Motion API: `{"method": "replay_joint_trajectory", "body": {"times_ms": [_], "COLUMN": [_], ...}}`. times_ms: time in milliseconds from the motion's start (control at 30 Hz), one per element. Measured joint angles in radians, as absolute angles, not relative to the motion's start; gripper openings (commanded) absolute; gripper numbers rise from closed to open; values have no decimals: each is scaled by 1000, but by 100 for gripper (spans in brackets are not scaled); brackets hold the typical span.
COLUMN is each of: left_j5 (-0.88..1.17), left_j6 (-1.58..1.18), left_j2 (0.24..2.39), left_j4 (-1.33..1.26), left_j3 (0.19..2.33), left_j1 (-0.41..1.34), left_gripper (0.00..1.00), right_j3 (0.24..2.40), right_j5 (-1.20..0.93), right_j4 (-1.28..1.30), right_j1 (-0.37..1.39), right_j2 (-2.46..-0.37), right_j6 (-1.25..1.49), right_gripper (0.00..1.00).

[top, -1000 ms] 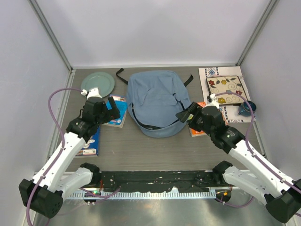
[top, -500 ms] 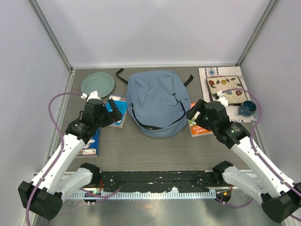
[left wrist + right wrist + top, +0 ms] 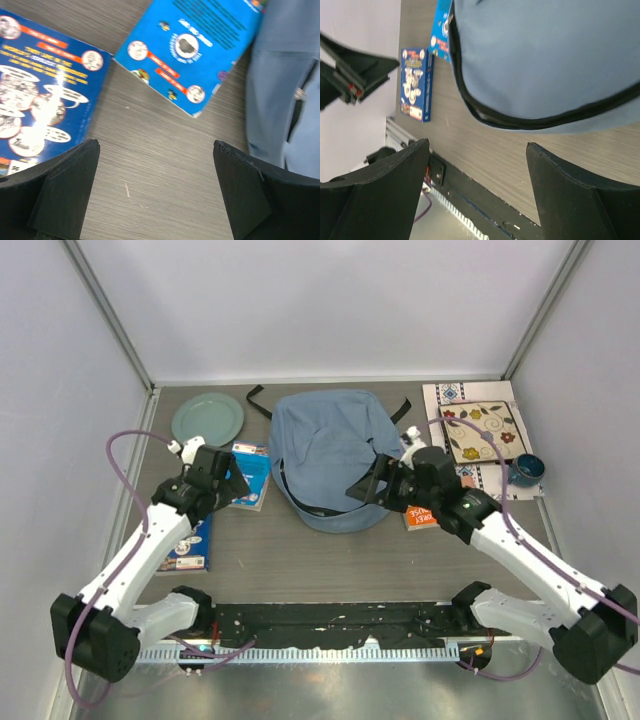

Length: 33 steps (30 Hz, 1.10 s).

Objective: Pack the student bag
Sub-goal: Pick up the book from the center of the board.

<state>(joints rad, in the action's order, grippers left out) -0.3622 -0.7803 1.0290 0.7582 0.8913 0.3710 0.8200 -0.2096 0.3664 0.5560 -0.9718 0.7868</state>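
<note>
The light-blue student bag lies flat mid-table with its dark zipper along the near edge. It also shows in the right wrist view and at the right edge of the left wrist view. My left gripper is open and empty over bare table beside a light-blue book and a dark-blue book. My right gripper is open and empty, just above the bag's near right edge.
A green plate sits at the back left. An orange book lies under my right arm. A patterned mat with a floral pouch and a dark blue cup is at the back right. Black straps stick out behind the bag.
My right gripper has swung left from over the orange book to the bag's near right edge. My left gripper has shifted slightly toward the front of the table.
</note>
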Motion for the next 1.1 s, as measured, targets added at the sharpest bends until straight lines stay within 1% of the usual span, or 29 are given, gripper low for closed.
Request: {"method": "replay_joint_trajectory", "body": {"times_ms": [167,233,333,433,533,667,867,1100], "left_j5": [-438,-430,-403,-347,-292,-253,-236,-155], "left_j6": [-772,-758,-748,-746,-750,-756,-752,-738], "left_j2": [1163,1213,1232,1231,1213,1177,1151,1196], "left_j4": [807,807,799,781,754,751,721,648], "left_j3": [988,1029,1032,1007,936,854,793,723], "left_j1": [295,223,98,-33,-169,-290,-390,-416], "left_gripper": [100,100,100,99,99,100,100,100], "right_j3": [859,876,917,965,1031,1108,1205,1325], "right_j5": [-251,-254,-252,-253,-254,-258,-293,-324], "right_j4": [322,305,282,244,216,199,183,166], "right_j1": [653,689,750,819,881,938,975,987], "right_j2": [-1121,-1169,-1238,-1316,-1429,-1567,-1757,-1931], "right_j6": [764,759,754,750,738,717,706,709], "right_gripper": [83,83,84,83,83,83,83,83]}}
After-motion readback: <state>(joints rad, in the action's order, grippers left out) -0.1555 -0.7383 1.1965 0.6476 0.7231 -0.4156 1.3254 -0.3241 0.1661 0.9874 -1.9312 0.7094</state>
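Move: For the left hand, the left book lies about 14 cm to its left, some 6 cm back and 14 cm below; the centre book is about 8 cm straight ahead of this hand, and the backpack roughly 21 cm to its right and 12 cm ahead. From the right hand the left book is about 42 cm left, 4 cm back and 20 cm down, the centre book some 29 cm left and 10 cm ahead, and the backpack about 6 cm left and 14 cm ahead. Over to the left book heads the open left hand, first nosing forward a little, then swinging some 17 cm left and slightly back while sinking and turning about 35 degrees counter-clockwise, to hang above the book's cover. The right hand, also open, leaves the backpack's mouth, sweeping about 23 cm left and dropping 12 cm towards the same book, yawing counter-clockwise. ##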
